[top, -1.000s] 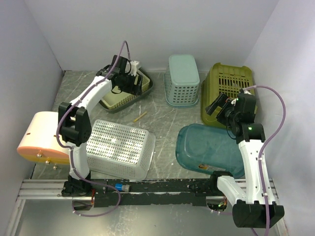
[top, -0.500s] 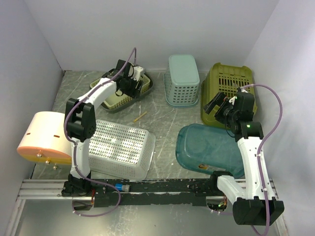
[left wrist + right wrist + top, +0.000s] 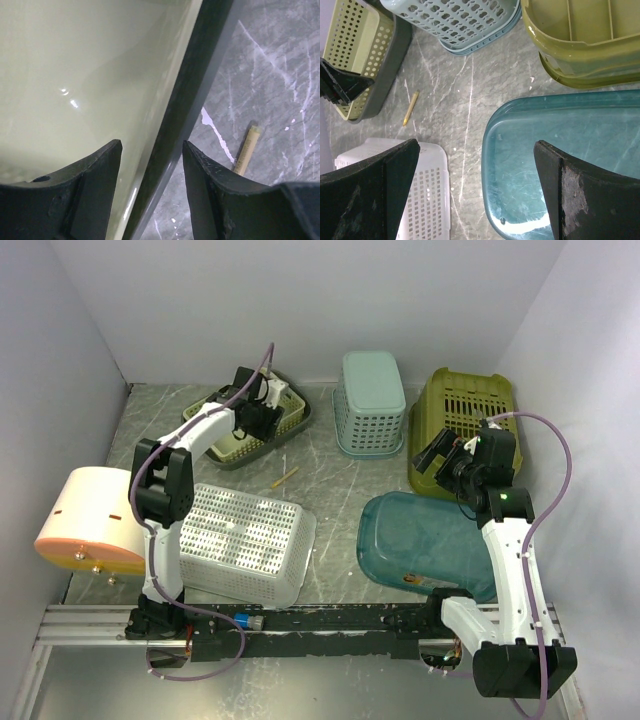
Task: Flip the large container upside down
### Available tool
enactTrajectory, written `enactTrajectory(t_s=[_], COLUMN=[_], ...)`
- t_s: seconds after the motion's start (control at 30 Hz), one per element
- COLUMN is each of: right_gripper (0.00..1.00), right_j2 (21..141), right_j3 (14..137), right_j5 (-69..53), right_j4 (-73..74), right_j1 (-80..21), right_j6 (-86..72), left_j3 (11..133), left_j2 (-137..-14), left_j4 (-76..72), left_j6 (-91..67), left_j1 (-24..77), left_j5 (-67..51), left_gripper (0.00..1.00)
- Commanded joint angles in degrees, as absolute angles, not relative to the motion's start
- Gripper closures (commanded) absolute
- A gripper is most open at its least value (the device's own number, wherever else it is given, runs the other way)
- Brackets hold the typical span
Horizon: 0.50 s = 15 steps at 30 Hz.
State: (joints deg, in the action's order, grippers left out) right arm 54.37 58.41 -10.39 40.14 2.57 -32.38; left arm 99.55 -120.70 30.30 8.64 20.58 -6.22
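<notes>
The large container is a dark grey tub at the back left, standing upright, with a pale yellow perforated basket nested inside it. My left gripper hangs over its right-hand rim. In the left wrist view the gripper is open, one finger inside against the yellow wall and the other outside, with the dark rim between them and small gaps showing. My right gripper hovers wide open and empty over the table, beside the upturned teal bin.
A white perforated basket lies bottom-up near the left arm's base. A light teal basket and an olive basket stand at the back. A pencil lies on the table. An orange-and-cream drum sits at the left edge.
The left arm has swung its gripper down onto the grey container's rim, and its jaws have narrowed around it. The right arm has hardly moved.
</notes>
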Motion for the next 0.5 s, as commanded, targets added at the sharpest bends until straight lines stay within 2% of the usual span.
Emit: enactTrajectory(t_s=[0.0, 0.2, 0.33, 0.4, 0.47], right_gripper=[0.0, 0.0, 0.0, 0.0, 0.0], right_j2=[53.89, 53.48, 53.36, 53.44, 53.44], right_j3=[57.73, 57.67, 57.66, 57.67, 57.66], right_j5=[-11.36, -11.2, -11.03, -11.16, -11.27], right_j4=[39.04, 39.4, 39.41, 39.4, 39.22], right_j1=[2.72, 2.73, 2.72, 2.74, 2.72], right_j6=[-32.53, -32.44, -32.3, -32.32, -32.35], left_j3=[99.29, 100.64, 101.86, 102.54, 103.32], left_j2=[-121.12, -122.12, -120.88, -119.39, -117.6], left_j4=[28.87, 29.74, 30.41, 30.82, 31.17], left_j6=[9.44, 9.96, 10.32, 10.45, 10.17], left_j1=[19.42, 19.31, 19.25, 19.25, 19.3], left_j5=[-5.11, -3.93, -2.07, -0.34, 2.07], left_gripper=[0.39, 0.59, 0.84, 0.91, 0.93])
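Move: The near, right-hand rim of the light green basket already runs between the left hand's open fingers; the basket's middle is about 5 cm ahead, 4 cm left and 4 cm lower. The grey tray under it is centred some 3 cm ahead and 3 cm left. The pencil lies about 7 cm back and 5 cm right, the pale blue baskets roughly 5 cm ahead and 20 cm right. From the right hand, the basket is some 20 cm ahead and 38 cm left. The left fingers close from well over half open to nearly shut and pinch the light green basket's near, right-hand rim, leaving the grey tray's rim outside the grip. As they shut, the hand eases about 1.5 cm left and 1 cm forward, staying at nearly the same height and keeping its downward slant. ##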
